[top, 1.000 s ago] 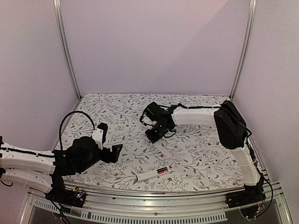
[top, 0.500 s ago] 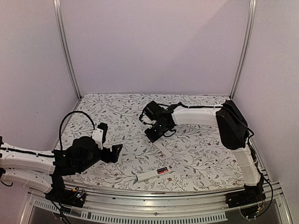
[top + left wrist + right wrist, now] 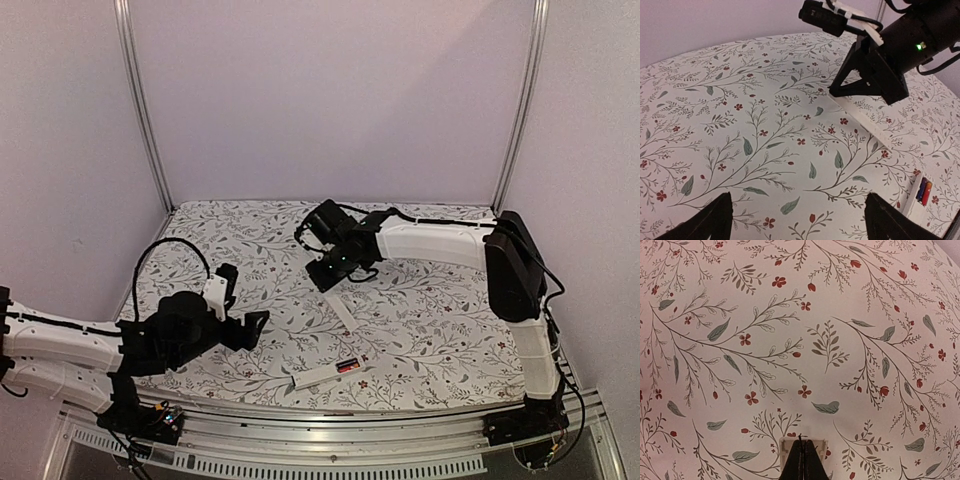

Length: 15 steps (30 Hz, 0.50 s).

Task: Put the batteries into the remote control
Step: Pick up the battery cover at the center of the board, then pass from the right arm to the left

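The remote control (image 3: 316, 378) is a slim white bar lying near the table's front edge. Its compartment is uncovered, and the batteries (image 3: 348, 365), one red and one dark, lie side by side in it. The left wrist view catches the remote (image 3: 914, 204) and batteries (image 3: 923, 191) at its lower right. A thin white cover plate (image 3: 342, 312) is held apart, behind the remote. My right gripper (image 3: 323, 284) is shut, its tip over the far end of that plate (image 3: 786, 450), which is held between the fingers. My left gripper (image 3: 243, 297) stands open left of the remote, holding nothing.
A floral cloth (image 3: 420, 320) covers the table. Purple walls and metal corner posts (image 3: 140, 110) close in the back and sides. In the left wrist view my right gripper (image 3: 871, 75) holds the cover plate (image 3: 865, 122).
My right gripper has risen, carrying the white cover plate up with it. The left gripper has edged slightly right. Remote and batteries have not moved.
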### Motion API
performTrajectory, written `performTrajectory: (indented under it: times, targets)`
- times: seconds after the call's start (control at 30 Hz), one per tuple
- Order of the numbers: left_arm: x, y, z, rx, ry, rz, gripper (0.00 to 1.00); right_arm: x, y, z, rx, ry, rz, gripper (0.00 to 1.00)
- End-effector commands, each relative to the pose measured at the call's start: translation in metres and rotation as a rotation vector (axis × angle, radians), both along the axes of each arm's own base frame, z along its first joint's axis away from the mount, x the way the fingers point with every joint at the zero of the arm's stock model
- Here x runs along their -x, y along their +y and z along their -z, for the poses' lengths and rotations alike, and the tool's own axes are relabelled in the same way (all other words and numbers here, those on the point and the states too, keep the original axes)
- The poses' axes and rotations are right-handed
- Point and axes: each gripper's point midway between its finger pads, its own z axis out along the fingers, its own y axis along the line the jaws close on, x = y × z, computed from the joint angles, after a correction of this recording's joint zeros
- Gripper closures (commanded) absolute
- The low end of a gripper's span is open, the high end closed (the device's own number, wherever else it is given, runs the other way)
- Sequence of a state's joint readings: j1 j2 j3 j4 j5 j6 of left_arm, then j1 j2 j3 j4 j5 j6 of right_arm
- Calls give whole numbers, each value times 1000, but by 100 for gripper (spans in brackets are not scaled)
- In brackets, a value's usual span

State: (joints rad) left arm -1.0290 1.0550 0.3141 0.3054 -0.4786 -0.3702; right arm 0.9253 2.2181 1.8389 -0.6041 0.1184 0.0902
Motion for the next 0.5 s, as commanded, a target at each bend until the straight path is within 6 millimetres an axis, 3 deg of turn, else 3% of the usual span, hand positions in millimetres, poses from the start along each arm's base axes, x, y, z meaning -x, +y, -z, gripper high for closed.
performTrajectory:
  times: [0.0,0.2,0.27,0.47]
  targets:
    - [-10,-20,-8,56,-20,29,9,2,6,-25,-49,-43,19,100]
    - [-19,-65,-2,278,9,131,6,1,12,-18,-70,-33,18,100]
    - [-27,-74,14,279,44,127,6,1,12,-18,-74,-29,28,100]
    - [-42,-96,20,406,66,208,11,1,11,-27,-100,-37,43,100]
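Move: The battery cover is pinched at its far end in the right fingers, its middle some 6 cm back, 3 cm right and 1 cm below that hand. From the open left hand that middle lies about 15 cm right, 7 cm ahead and 5 cm below. The remote control lies on the table, roughly 7 cm back, 13 cm right and 11 cm below the left hand. The open left hand swings about 7 cm right, sinking 5 cm and reaching slightly forward towards the right-held battery cover. ##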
